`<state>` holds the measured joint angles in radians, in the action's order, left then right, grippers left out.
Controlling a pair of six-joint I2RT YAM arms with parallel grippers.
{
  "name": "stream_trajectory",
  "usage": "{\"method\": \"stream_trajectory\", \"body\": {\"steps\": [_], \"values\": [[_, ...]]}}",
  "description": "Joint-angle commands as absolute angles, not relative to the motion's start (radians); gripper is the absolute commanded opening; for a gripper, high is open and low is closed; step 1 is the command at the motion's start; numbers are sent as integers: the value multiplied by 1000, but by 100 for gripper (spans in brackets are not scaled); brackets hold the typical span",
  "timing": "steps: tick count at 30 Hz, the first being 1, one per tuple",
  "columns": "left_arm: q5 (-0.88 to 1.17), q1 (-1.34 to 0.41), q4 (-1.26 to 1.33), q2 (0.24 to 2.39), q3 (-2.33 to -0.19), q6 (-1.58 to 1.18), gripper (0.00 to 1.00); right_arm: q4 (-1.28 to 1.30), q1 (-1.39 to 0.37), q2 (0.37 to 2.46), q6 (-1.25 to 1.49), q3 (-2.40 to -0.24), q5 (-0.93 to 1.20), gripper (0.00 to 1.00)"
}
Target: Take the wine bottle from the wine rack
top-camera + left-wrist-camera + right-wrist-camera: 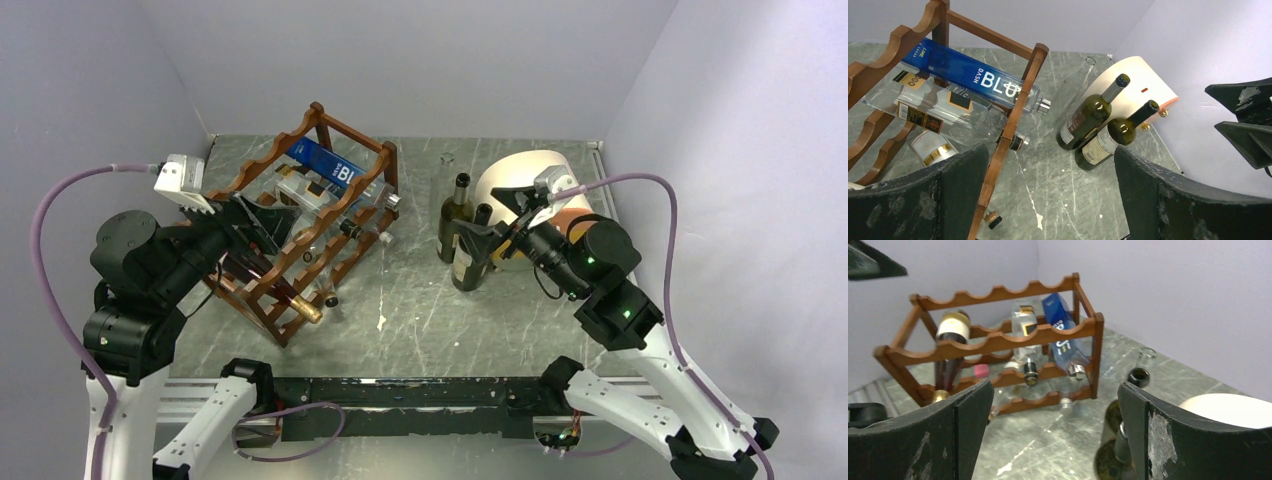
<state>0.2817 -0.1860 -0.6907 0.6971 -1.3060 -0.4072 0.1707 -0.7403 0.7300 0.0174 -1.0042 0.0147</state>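
The reddish-brown wine rack (300,225) (1010,122) (998,340) stands at the left and holds several bottles. One is a dark wine bottle (295,303) (950,352) with a gold-foil neck, low at the front. My left gripper (262,222) (1048,200) hangs open over the rack's near side, holding nothing. Two green wine bottles (455,215) (473,255) (1093,112) stand upright on the table right of the rack. My right gripper (492,212) (1053,435) is open in the air, above and clear of the green bottles.
A blue bottle (325,165) and clear bottles (943,107) lie in the rack's upper tiers. A cream drum-shaped box (530,185) (1140,82) stands behind the green bottles. Grey marble tabletop (420,310) lies between rack and bottles. Walls close in on three sides.
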Motion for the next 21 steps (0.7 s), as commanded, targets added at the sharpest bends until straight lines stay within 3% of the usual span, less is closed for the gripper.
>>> {"method": "stream_trajectory", "body": {"steps": [1,11,17,21], "values": [[259,-183,-708,678,-1325,-396,99,197,-737,773,122,-1062,103,100],[252,-182,-718,666,-1322,-405,99,168,-803,1006,265,-1141,243,100],[252,-182,-718,670,-1317,-407,99,172,-1152,1179,218,-1152,-117,100],[256,-182,-712,673,-1309,-409,99,165,-1209,1338,280,-1183,-109,100]]}}
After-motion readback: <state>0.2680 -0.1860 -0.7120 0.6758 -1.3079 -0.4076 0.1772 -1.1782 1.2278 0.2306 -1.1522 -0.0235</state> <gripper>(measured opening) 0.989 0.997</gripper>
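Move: The wine bottle still in the rack, gold neck towards the bases, lies about 40 cm to the right hand's left, level with it in reach and some 25 cm lower; a clear bottle beside it sits about 7 cm to its right, 6 cm farther out and 7 cm lower. Near this hand, one standing bottle is 7 cm ahead and 25 cm below, the other 13 cm ahead and 5 cm left at that height. From the left hand the rack bottle is roughly 12 cm left, 2 cm ahead, 26 cm below. Towards the gold-necked bottle in the rack, the open right hand leaves the standing bottles and swings fast to its left, some 18 cm, sinking about 10 cm after a slight initial rise and drawing back about 6 cm late on. Its fingers tip down and turn counter-clockwise, each some 20 degrees, staying wide open and touching nothing. ##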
